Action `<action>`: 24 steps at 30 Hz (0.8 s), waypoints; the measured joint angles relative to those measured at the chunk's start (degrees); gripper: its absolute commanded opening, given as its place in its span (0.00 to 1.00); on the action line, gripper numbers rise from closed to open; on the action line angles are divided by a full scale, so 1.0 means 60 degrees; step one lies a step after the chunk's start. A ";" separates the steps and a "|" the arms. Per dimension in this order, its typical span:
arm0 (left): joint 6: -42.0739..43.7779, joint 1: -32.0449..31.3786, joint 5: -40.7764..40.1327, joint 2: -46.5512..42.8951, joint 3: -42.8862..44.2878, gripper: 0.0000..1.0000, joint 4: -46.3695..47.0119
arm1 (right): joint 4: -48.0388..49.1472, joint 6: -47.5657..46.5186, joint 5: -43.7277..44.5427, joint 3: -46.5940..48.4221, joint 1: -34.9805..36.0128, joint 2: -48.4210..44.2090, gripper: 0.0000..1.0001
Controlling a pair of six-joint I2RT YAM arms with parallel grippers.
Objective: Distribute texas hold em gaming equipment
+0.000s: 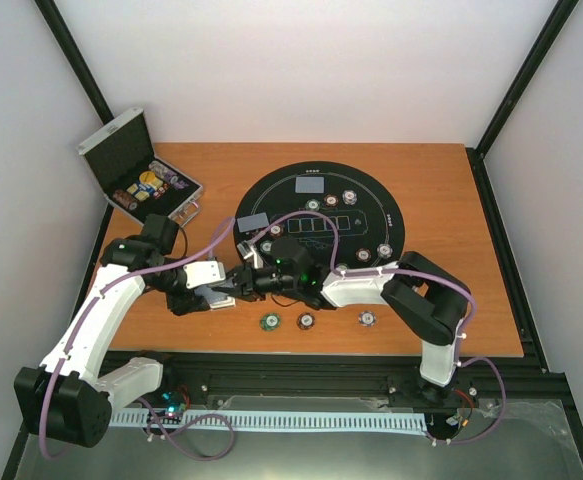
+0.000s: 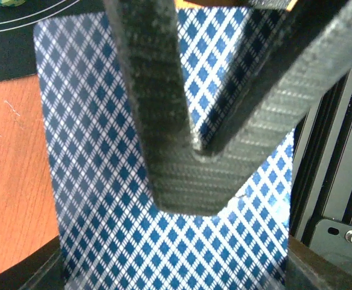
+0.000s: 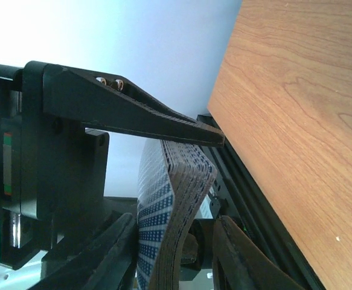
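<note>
My left gripper (image 1: 203, 294) is shut on a deck of blue-diamond-backed playing cards (image 2: 103, 181), held well above the table. The deck's back fills the left wrist view. My right gripper (image 1: 254, 283) reaches in from the right, and its black fingers (image 2: 157, 121) cross in front of the top card. In the right wrist view the deck (image 3: 176, 199) shows edge-on and bowed, its end under my upper finger (image 3: 163, 121), with the jaws still apart. Green (image 1: 268, 321), brown-red (image 1: 306, 321) and purple-white (image 1: 368, 318) chips lie on the wood.
The round black mat (image 1: 371, 205) carries two face-down cards (image 1: 311, 185) (image 1: 254, 220) and several chips (image 1: 331, 200). An open silver case (image 1: 121, 150) with more chips stands at the back left. The black frame rail (image 1: 301, 365) runs along the near edge.
</note>
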 measured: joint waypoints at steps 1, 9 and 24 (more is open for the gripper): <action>0.0000 0.0000 0.0000 0.0000 0.0000 0.01 -0.0004 | -0.0131 -0.0062 0.0007 0.0000 -0.0018 -0.0069 0.30; 0.0011 -0.0015 0.0044 0.0000 0.0000 0.01 0.0084 | -0.1151 -0.0612 0.0102 -0.0124 -0.0222 -0.0841 0.06; 0.0044 -0.0007 -0.0007 0.0000 0.0004 0.01 0.0113 | -0.2991 -0.1450 0.0382 -0.0736 -0.1381 -0.2291 0.04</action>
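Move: The top card of the deck, held back up in the left fingers and already slid partly out to the right, has its middle about 3 cm to the left hand's right and 1 cm below. From the right hand, whose fingers already straddle it, it is some 2 cm left and 1 cm below. The card box lies roughly 3 cm left, level, 14 cm down; the green chips about 10 cm right, 8 cm back and 15 cm down. The top card is drawn off the deck by the right hand, which eases some 3 cm right and 2 cm up while its fingers close to a pinch, then pulls away faster, right and forward towards the mat, to about 8 cm in all, turning roughly 10 degrees. The left hand keeps its grip, is tugged nearly 1 cm right and springs back. ##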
